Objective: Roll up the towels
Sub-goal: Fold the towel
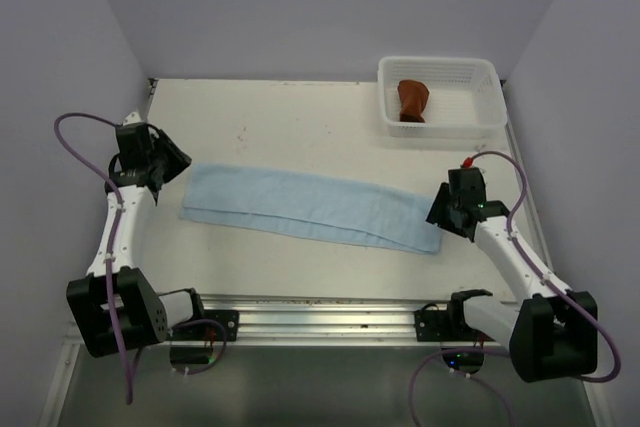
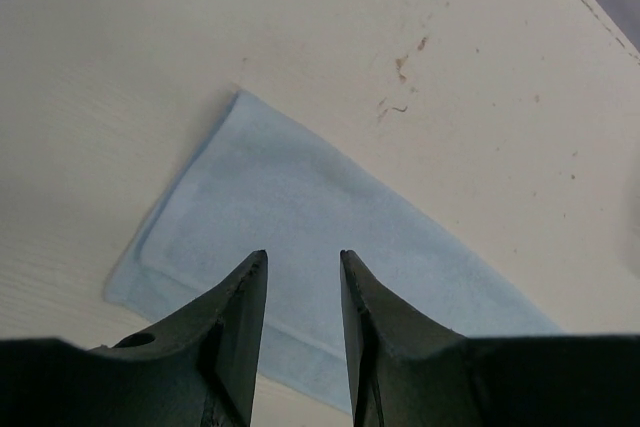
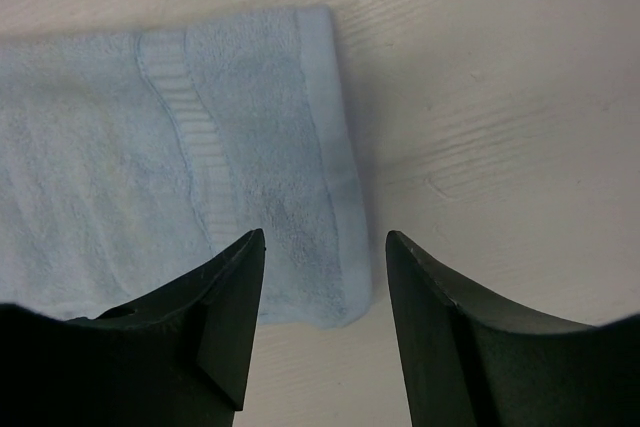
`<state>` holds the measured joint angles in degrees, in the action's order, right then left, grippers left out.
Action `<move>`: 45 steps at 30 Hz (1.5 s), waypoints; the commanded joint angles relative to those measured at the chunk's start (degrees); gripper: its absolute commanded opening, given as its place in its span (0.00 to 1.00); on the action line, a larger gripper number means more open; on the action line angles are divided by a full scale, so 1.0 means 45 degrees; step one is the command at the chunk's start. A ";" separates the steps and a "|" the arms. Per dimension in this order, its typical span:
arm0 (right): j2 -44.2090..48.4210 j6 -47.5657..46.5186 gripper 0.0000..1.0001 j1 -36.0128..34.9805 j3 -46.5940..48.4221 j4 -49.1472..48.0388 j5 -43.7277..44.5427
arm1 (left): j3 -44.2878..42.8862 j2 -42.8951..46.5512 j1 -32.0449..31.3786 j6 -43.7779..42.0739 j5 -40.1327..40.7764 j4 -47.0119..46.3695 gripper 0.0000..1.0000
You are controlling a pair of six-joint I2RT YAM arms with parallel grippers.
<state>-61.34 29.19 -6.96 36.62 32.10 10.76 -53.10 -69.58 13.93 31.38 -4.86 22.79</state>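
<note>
A light blue towel (image 1: 310, 207) lies flat on the table as a long folded strip, running from left to lower right. Above its left end hangs my left gripper (image 1: 176, 171), open, with only the towel (image 2: 300, 197) below its gap (image 2: 302, 255). My right gripper (image 1: 441, 213) hovers over the right end, open (image 3: 325, 234), its left finger above the towel's hem (image 3: 330, 167) and its right finger above bare table. A rust brown-red towel (image 1: 411, 101) sits rolled inside the basket.
The white mesh basket (image 1: 440, 63) stands at the table's back right corner. Purple walls close in the left, back and right sides. A metal rail (image 1: 320, 315) runs along the near edge between the arm bases. Small brown stains (image 2: 405, 65) mark the tabletop.
</note>
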 commanded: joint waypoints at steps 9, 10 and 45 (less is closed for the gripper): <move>-0.1816 0.0212 0.51 0.0551 -0.0540 -0.1506 -0.1238 | -0.1306 0.0286 -0.1318 -0.1112 0.0082 0.0054 0.39; -0.1972 0.0213 0.49 0.0551 -0.0521 -0.1546 -0.1317 | -0.1247 0.0345 -0.1358 -0.1152 0.0181 -0.0004 0.39; -0.3673 -0.2911 0.00 0.2270 0.5450 0.2122 0.2937 | 0.0492 0.1283 -0.2354 -0.1758 0.0514 -0.1001 0.39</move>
<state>-79.44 19.75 3.29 54.41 37.36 14.94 -51.09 -64.42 3.95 24.40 -0.84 21.50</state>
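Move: Directly beneath the open right fingers, about 6 cm down, lies the middle of the blue towel's right end. From the right hand, the brown towel in the basket is some 27 cm ahead and 5 cm to the left, while the white basket's middle is about 27 cm straight ahead. From the left hand, that right end of the blue towel is roughly 53 cm to the right, 11 cm back and 15 cm lower. Sinking about 5 cm, the right hand shuts its fingers on the blue towel's right end, pinching the edge, and then pulls some 7 cm to the right and 4 cm forward, rising about 7 cm from its lowest point. The empty left hand, fingers still parted, swings about 4 cm right, rises a little, then settles partway back and hovers above the towel's left end. ##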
